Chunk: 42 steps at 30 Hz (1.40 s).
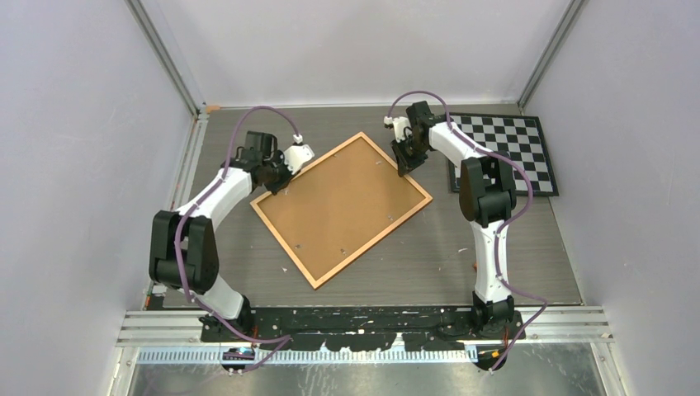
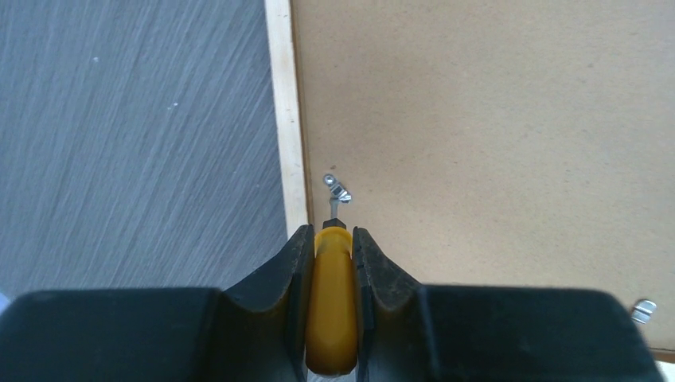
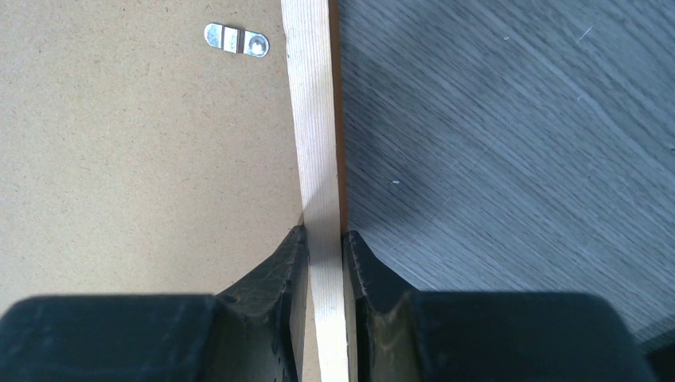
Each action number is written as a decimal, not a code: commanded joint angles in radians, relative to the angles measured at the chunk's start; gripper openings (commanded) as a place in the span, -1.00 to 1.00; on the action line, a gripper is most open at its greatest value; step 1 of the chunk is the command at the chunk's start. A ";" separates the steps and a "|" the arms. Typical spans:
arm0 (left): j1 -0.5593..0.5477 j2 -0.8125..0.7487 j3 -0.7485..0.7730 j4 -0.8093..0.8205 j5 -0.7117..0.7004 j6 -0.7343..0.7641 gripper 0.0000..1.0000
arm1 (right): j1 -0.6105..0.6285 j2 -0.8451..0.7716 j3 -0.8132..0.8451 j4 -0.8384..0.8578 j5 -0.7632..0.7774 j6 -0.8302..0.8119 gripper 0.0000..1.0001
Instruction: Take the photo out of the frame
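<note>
The frame (image 1: 373,242) lies face down at mid-table, its brown backing board (image 1: 341,208) up. The photo is hidden beneath it. My left gripper (image 1: 278,183) is at the frame's left corner, shut on a yellow screwdriver handle (image 2: 333,302). The screwdriver's metal tip touches a small silver clip (image 2: 337,189) beside the pale wooden border (image 2: 286,119). My right gripper (image 1: 406,165) is at the frame's upper right edge. In the right wrist view it (image 3: 325,237) is shut on the wooden border (image 3: 312,119), one finger on the board side and one on the table side.
A black-and-white checkerboard (image 1: 508,153) lies at the back right, behind the right arm. Another clip (image 3: 236,40) sits on the board near the right gripper, and one more (image 2: 643,309) shows at the left wrist view's right edge. Grey walls enclose the table.
</note>
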 commanded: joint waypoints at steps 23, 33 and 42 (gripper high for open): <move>0.019 -0.026 0.098 -0.110 0.161 -0.276 -1.00 | -0.017 -0.126 -0.052 -0.011 0.028 0.206 0.08; 0.052 -0.031 0.137 -0.106 0.153 -0.381 -1.00 | -0.042 -0.293 -0.223 -0.069 0.085 0.290 0.08; 0.054 -0.066 0.131 -0.080 0.062 -0.414 -1.00 | -0.172 -0.615 -0.596 0.053 0.006 0.625 0.32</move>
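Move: Just beyond the screwdriver's tip, the metal tab lies about 5 cm ahead, 2 cm right and 7 cm below the left hand. The frame's left corner is roughly 1 cm ahead and 7 cm left of that hand, the next tab 11 cm back and 5 cm right. From the right hand, pinching the frame's far-right rail, the right corner is about 7 cm back and 7 cm right, the chessboard 7 cm ahead and 28 cm right, and the left hand's tab 5 cm back and 32 cm left. Dragging the screwdriver tip against the tab, the left hand draws about 3 cm back and right, then rises 3 cm, easing forward and tilting some 25 degrees as the tip comes off the tab. The right hand holds the rail at first, then opens, lets go and sweeps about 10 cm back and 7 cm right past the frame's right corner, rising and turning clockwise. ##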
